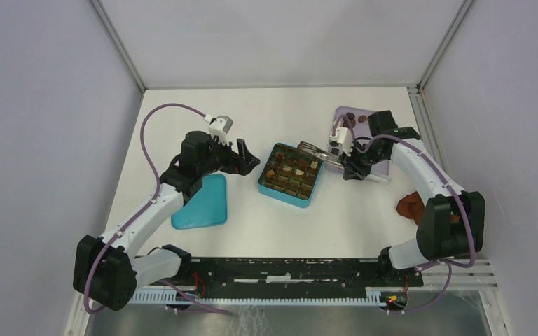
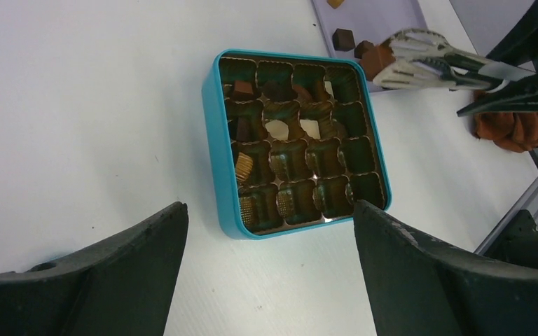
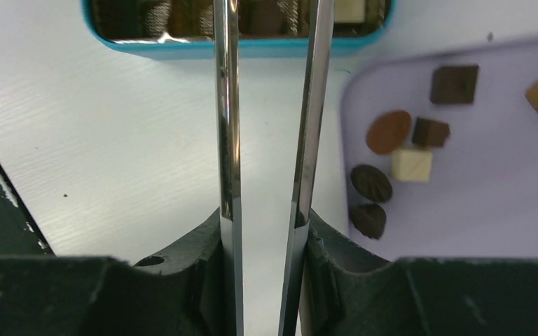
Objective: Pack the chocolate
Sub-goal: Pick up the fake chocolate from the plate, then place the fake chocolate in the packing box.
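Observation:
The teal box (image 1: 291, 176) stands open mid-table, its gold cells (image 2: 301, 150) partly filled with chocolate (image 2: 277, 129). More loose chocolate (image 3: 412, 164) of dark, brown and cream colour lies on the purple tray (image 3: 490, 203). My right gripper (image 3: 266, 217) is shut on the metal tongs (image 3: 228, 126), whose tips (image 1: 309, 147) hang over the box's far right corner. A brown piece (image 2: 377, 61) shows between those tips. My left gripper (image 2: 270, 206) is open and empty just left of the box, its fingers (image 2: 427, 273) spread narrower than the box's near side.
The teal lid (image 1: 202, 203) lies flat under my left arm. A reddish-brown cloth (image 1: 411, 206) sits at the right, near the right arm's elbow. The purple tray (image 1: 350, 115) is at the back right, partly under that arm.

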Robot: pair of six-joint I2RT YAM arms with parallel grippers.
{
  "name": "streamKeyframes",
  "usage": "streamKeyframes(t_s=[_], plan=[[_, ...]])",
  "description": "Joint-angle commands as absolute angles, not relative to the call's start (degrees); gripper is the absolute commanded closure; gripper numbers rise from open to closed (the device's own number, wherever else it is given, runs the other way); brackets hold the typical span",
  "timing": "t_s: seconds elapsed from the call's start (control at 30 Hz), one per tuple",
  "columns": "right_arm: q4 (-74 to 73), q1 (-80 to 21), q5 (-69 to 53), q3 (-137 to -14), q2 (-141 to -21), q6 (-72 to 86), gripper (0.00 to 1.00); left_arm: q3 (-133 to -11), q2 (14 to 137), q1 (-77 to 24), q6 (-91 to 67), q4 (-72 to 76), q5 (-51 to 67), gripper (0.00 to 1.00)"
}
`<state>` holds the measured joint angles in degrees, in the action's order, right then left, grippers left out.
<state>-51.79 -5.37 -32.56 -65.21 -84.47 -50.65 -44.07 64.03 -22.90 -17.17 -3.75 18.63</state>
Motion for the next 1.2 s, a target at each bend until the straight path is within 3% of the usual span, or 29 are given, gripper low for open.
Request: streamKeyframes(t_s=[0.0, 0.2, 0.37, 0.47, 1.17], plan=[[-51.55, -11.30, -34.18, -65.88, -83.09, -49.07, 1.00, -43.87, 66.15, -22.70, -20.39, -0.18, 19.19, 0.08], [-49.67, -20.01, -25.70, -66.34, -85.78, -45.88, 1.00, -42.54, 68.92, -22.72, -22.57, -0.53, 14.77, 0.13], [-47.66, -23.52, -22.85, -66.05, -86.35, -42.39, 1.00, -42.32, 73.37, -22.76, -24.67, -0.95, 12.36, 0.31], [-46.90, -23.55, -22.49, -65.08, -86.55, -40.81, 1.00, -43.49, 75.96, -22.80, -24.97, -0.50, 13.64, 0.35], [-47.99, -25.88, -18.46, -64.41, -91.25, -38.79, 0.97, -46.95, 82.41, -25.26, -25.01, -0.70, 13.09, 0.38]])
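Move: The right hand grips the tongs with a brown chocolate already in their tips, some 15 cm to its left, 5 cm farther out and 5 cm lower. Its goal is an empty cell near the middle of the box, about 20 cm left, 1 cm back and 11 cm down; the plate's middle lies about 8 cm ahead and 2 cm right. From the left hand that cell is roughly 11 cm right, 1 cm back and 17 cm down, and the blue tray 16 cm left, 11 cm back. Keeping its hold on the tongs and the pinched chocolate, the right hand swings about 7 cm left and some 3 cm back to carry the chocolate in over the box, then mostly sinks, about 5 cm down in all, while tilting by some 15 degrees to bring the tips towards the empty cell. Meanwhile the empty left hand drops about 10 cm beside the box's left side, tipping its fingers nearly 20 degrees farther down and closing them from almost wide open to roughly two thirds. ##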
